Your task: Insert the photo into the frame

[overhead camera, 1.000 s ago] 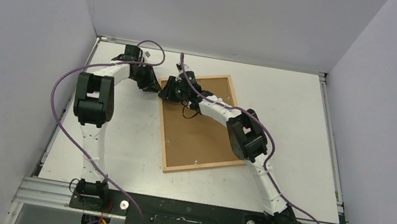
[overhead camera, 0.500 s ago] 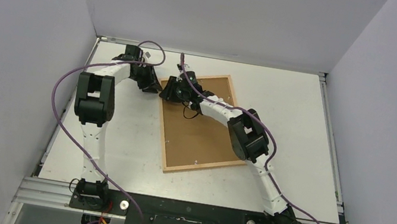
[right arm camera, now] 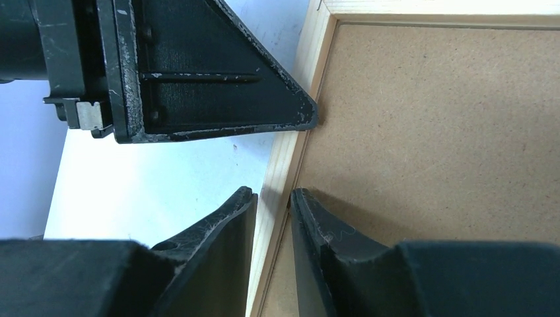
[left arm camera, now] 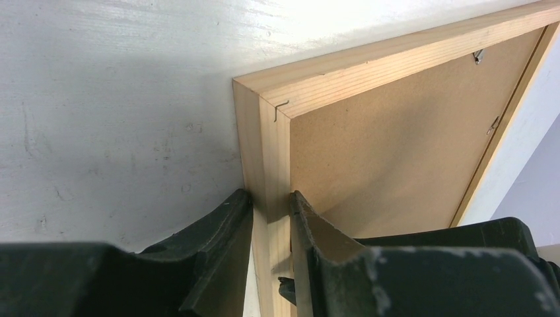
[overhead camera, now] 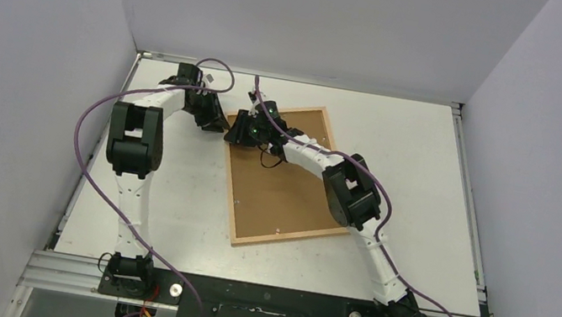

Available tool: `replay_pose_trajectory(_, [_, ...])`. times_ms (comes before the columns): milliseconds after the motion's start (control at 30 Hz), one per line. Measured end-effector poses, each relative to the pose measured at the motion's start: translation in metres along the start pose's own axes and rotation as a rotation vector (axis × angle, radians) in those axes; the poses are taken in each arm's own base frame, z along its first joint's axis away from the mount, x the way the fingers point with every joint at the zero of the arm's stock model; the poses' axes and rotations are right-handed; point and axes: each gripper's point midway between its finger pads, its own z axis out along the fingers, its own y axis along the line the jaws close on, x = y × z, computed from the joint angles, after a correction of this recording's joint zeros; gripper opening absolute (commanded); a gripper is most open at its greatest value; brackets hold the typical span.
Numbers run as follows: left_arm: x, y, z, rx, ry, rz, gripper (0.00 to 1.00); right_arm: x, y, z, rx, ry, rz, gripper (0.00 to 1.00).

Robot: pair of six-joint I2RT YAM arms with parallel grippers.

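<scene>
The frame (overhead camera: 291,235) lies back side up on the white table, its brown backing board (overhead camera: 290,186) facing me. The photo is out of view. My left gripper (overhead camera: 219,125) and right gripper (overhead camera: 236,133) meet at the frame's far-left corner. In the left wrist view, the left gripper (left arm camera: 269,205) is shut across the pale wood bar (left arm camera: 264,145) just below the stapled corner. In the right wrist view, the right gripper (right arm camera: 273,198) is shut across the same bar (right arm camera: 284,162), one finger on the table side and one on the backing board (right arm camera: 429,132). The left gripper's finger (right arm camera: 198,86) sits just ahead.
Small metal tabs (left arm camera: 479,56) hold the backing board at the frame's inner edge. Grey walls enclose the table on the left, back and right. Purple cables loop above both arms (overhead camera: 215,67).
The right gripper has shifted very slightly to the left at the corner. The frame and the left arm have not visibly moved.
</scene>
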Motion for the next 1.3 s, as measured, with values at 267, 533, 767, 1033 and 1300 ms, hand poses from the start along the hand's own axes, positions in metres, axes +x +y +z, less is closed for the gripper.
replay_pose_trajectory(267, [0.001, 0.000, 0.000, -0.002, 0.009, -0.005, 0.25, 0.001, 0.000, -0.002, -0.021, 0.016, -0.010, 0.29])
replay_pose_trajectory(533, [-0.003, -0.003, -0.001, -0.001, 0.012, -0.002, 0.39, -0.003, 0.001, -0.005, -0.049, 0.023, 0.038, 0.46])
replay_pose_trajectory(767, [-0.021, -0.008, -0.006, -0.004, -0.021, 0.021, 0.50, -0.021, -0.007, -0.030, -0.017, -0.029, 0.115, 0.55])
replay_pose_trajectory(1033, [-0.072, -0.024, -0.015, 0.027, -0.122, 0.145, 0.59, -0.084, -0.011, -0.169, 0.142, -0.181, 0.112, 0.71])
replay_pose_trajectory(1300, [-0.096, -0.034, 0.001, 0.096, -0.145, 0.280, 0.63, -0.051, -0.008, -0.297, 0.333, -0.184, 0.081, 0.80])
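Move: Both grippers still straddle the left rail of the face-down frame. From the left hand, the far-left corner lies about 4 cm ahead, level sideways, and the backing board's middle about 12 cm back and 20 cm right. From the right hand, the board's middle is some 8 cm back and 18 cm right, that corner about 7 cm ahead and 2 cm left, and the next left-rail clip roughly 17 cm back and 5 cm right. All lie just below the hands. Up and to the right, the right hand comes off the left rail after a short stay, sweeping some 23 cm across and 17 cm up over the backing board, drawing back late, turning clockwise and opening wide. The left hand opens too and comes free of the rail, going about 9 cm forward and a little up past the far-left corner, fingers tilting outward. ##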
